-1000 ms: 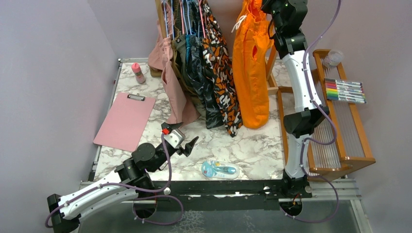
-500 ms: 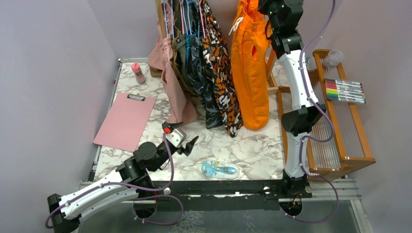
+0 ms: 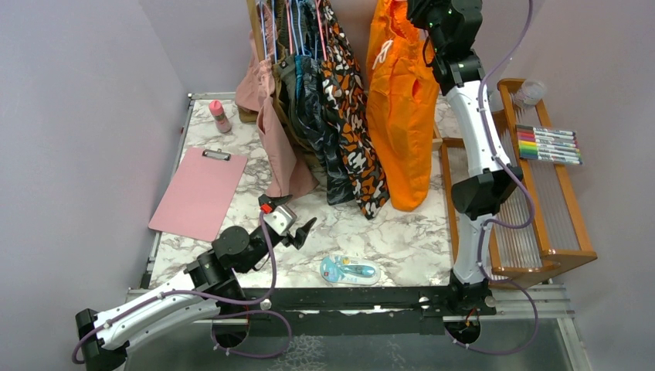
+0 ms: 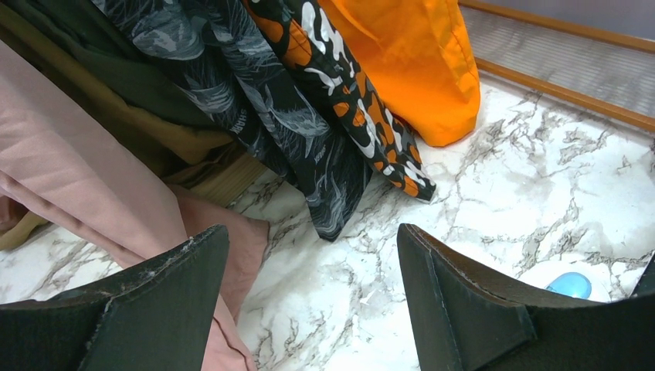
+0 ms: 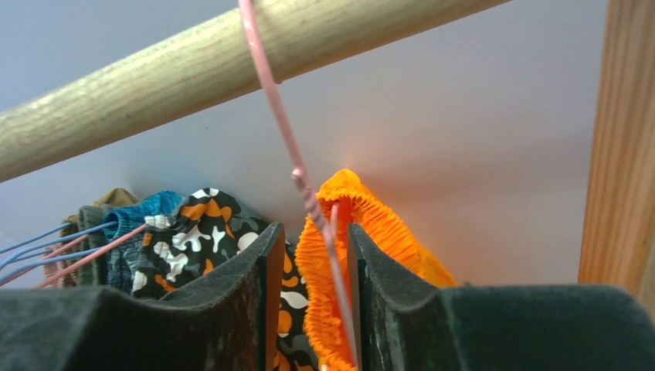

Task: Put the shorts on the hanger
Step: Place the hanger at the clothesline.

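Note:
The bright orange shorts (image 3: 398,116) hang at the right end of the clothes rail, their hem close to the marble table. In the right wrist view their gathered waistband (image 5: 363,232) sits on the thin pink hanger (image 5: 282,124), whose hook goes over the wooden rod (image 5: 193,69). My right gripper (image 5: 315,228) is up at the rail, open by a narrow gap. The hanger's wire runs between the fingers, close to the right one. My left gripper (image 3: 297,232) hovers well above the table, open and empty, facing the hanging clothes (image 4: 313,239).
An orange-black-white patterned garment (image 3: 347,116), dark leafy ones and a dusty pink one (image 3: 274,139) hang left of the shorts on blue and pink hangers. A pink clipboard (image 3: 199,193), a pink bottle (image 3: 220,116) and a blue packet (image 3: 349,270) lie on the table. A wooden rack with markers (image 3: 548,144) stands at the right.
My right gripper's jaws have parted from shut. The shorts have dropped slightly and swung, and now hang lower and wider. The left arm has stayed still.

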Tool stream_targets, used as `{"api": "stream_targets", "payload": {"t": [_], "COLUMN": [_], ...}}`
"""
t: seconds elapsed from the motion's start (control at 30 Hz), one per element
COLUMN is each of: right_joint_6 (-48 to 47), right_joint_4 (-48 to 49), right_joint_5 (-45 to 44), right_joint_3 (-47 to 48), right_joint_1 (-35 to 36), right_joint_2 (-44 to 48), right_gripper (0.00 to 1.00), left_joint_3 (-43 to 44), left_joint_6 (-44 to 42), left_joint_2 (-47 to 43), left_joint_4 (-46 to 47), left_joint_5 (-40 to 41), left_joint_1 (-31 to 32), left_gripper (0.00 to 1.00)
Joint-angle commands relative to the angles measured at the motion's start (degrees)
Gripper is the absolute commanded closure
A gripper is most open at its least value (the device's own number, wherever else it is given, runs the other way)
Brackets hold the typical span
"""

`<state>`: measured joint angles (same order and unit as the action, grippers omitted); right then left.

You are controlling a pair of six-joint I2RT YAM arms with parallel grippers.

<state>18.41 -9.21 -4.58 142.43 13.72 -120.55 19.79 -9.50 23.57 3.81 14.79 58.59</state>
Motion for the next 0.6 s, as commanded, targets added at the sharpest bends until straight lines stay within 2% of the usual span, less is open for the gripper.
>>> {"api": "stream_targets", "payload": {"t": [0.0, 0.3, 0.57], "right_joint_6": [-1.0, -7.3, -15.4], "right_joint_4": [-2.2, -6.48, -5.82], "right_joint_5": [1.24, -1.67, -2.86], "right_joint_3": [-1.98, -13.77, -21.42], "right_joint_1": [-0.18, -0.18, -0.71], "right_joint_2": [5.55, 17.3, 21.38], "right_gripper": [0.6, 0.47, 0.41], "left_joint_3": [-0.54, -0.98, -0.9], "left_joint_6": [0.0, 0.51, 1.05], "left_joint_2": [-1.51, -6.51, -9.59], "left_joint_4": [1.96, 2.33, 1.21], "left_joint_5": [-2.09, -4.18, -4.32], "left_joint_1": [-0.14, -0.2, -0.1], "left_gripper": [0.18, 0.17, 0.17]}}
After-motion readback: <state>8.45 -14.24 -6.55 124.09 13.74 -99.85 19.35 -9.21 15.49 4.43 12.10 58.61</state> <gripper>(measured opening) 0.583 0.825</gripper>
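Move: The hanger, its hook already over the rod, has its pink wire between the right hand's parted fingertips, its middle about 2 cm ahead and level sideways. The rod crosses some 4 cm ahead and 9 cm up, and the rack post stands roughly 11 cm right and 4 cm ahead. The orange shorts hang about 20 cm below, 2 cm ahead and 2 cm left. From the left hand the hanger is about 41 cm ahead, 31 cm right and 28 cm up. Right hand backs about 9 cm off the hanger, veering right and up, fingers widening; left hand rises slightly. ##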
